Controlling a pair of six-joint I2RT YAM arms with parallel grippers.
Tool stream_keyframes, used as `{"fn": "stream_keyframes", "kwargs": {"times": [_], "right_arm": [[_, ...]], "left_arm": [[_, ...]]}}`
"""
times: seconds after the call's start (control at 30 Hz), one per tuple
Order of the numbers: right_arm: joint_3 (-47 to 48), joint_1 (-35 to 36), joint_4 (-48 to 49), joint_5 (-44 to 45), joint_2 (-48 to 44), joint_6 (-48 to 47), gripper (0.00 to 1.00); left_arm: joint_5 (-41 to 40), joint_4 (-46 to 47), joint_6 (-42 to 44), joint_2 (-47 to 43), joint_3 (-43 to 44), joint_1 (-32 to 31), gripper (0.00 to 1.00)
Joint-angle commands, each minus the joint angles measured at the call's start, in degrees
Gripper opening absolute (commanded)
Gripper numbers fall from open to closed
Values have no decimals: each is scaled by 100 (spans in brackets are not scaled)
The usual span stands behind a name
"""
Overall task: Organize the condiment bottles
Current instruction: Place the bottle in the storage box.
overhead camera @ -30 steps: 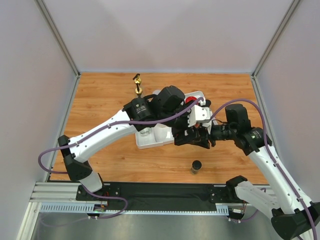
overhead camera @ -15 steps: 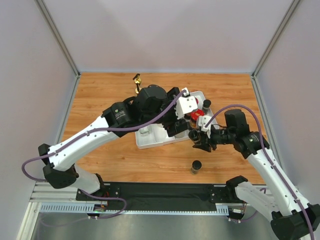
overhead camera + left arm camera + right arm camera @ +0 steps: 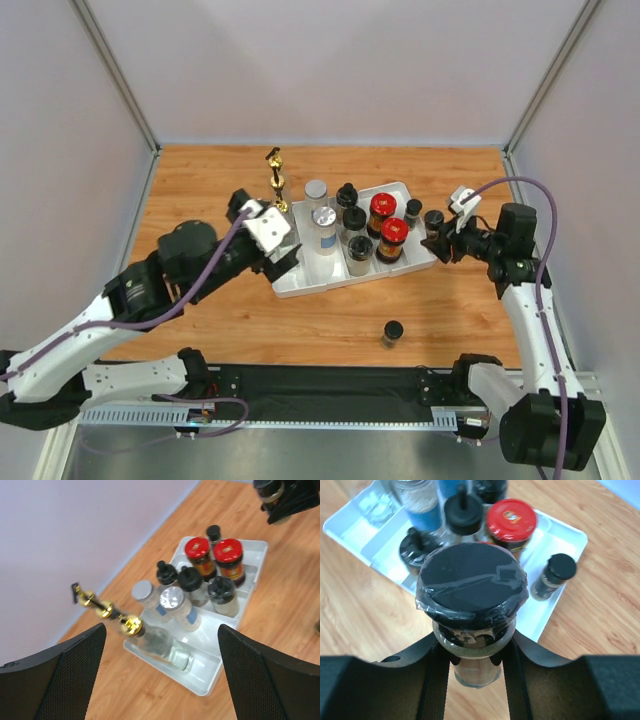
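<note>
A white divided tray (image 3: 300,287) holds silver-lidded clear jars (image 3: 324,217), black-capped jars (image 3: 353,219), two red-lidded dark jars (image 3: 382,205) and a tall clear gold-spouted bottle (image 3: 279,182) at its left end. My right gripper (image 3: 441,240) is shut on a black-capped spice jar (image 3: 433,219), held just off the tray's right end; the right wrist view shows the jar (image 3: 472,587) between the fingers (image 3: 432,680). My left gripper (image 3: 283,257) is open and empty at the tray's left end, short of the gold-spouted bottle (image 3: 167,650). Another black-capped spice jar (image 3: 392,333) stands alone on the table.
The wooden table (image 3: 200,190) is walled on three sides. The tray sits near the middle, angled. A small black-capped jar (image 3: 553,576) stands in the tray's far right corner. The arm bases and a black rail (image 3: 330,385) run along the near edge.
My left arm has pulled back off the tray to the left, uncovering the bottles. My right gripper has carried its spice jar from the tray's near side to its right end.
</note>
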Motion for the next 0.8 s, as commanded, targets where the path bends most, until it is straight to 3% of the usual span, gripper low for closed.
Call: {"fn": "stream_keyframes", "kwargs": {"times": [0.0,0.13,0.4,0.77], "right_arm": [[-84,-535,1474,-532,369,866,5],[-347,-871,2984,-630,993,1221,5],[-787,-784,4621,-560,2066,1466,6],[-805,-379,5027,-463,2945,992,8]], "left_arm": [[-1054,377,28,-915,-616,-3,100],[-1809,474,-95,-1911,-1618,15,100],[-2540,395,-438,-3467,-2727,23,100],[-2848,518,-588,-3916,-3193,23,100]]}}
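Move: The bottle held in the right hand is bound for the free near half of the storage box's rightmost compartment, about 11 cm ahead of that hand and some 15 cm below it. In that compartment the small bottle stands about 15 cm ahead and 2 cm left; the near red-lidded jar is 9 cm ahead and 8 cm left, the far one 16 cm ahead and 10 cm left. From the left hand the free spot lies roughly 18 cm ahead, 38 cm right and far below. Keeping its pinch on the small black-capped bottle, the right hand swings forward and somewhat right towards the box's right end, then goes on forward while sinking, about 10 cm forward and 8 cm down in all, easing slightly left at the end and rolling its left side up some 10 degrees. The empty left hand, fingers still open, withdraws about 16 cm left and sinks 7 cm, turning counter-clockwise. ##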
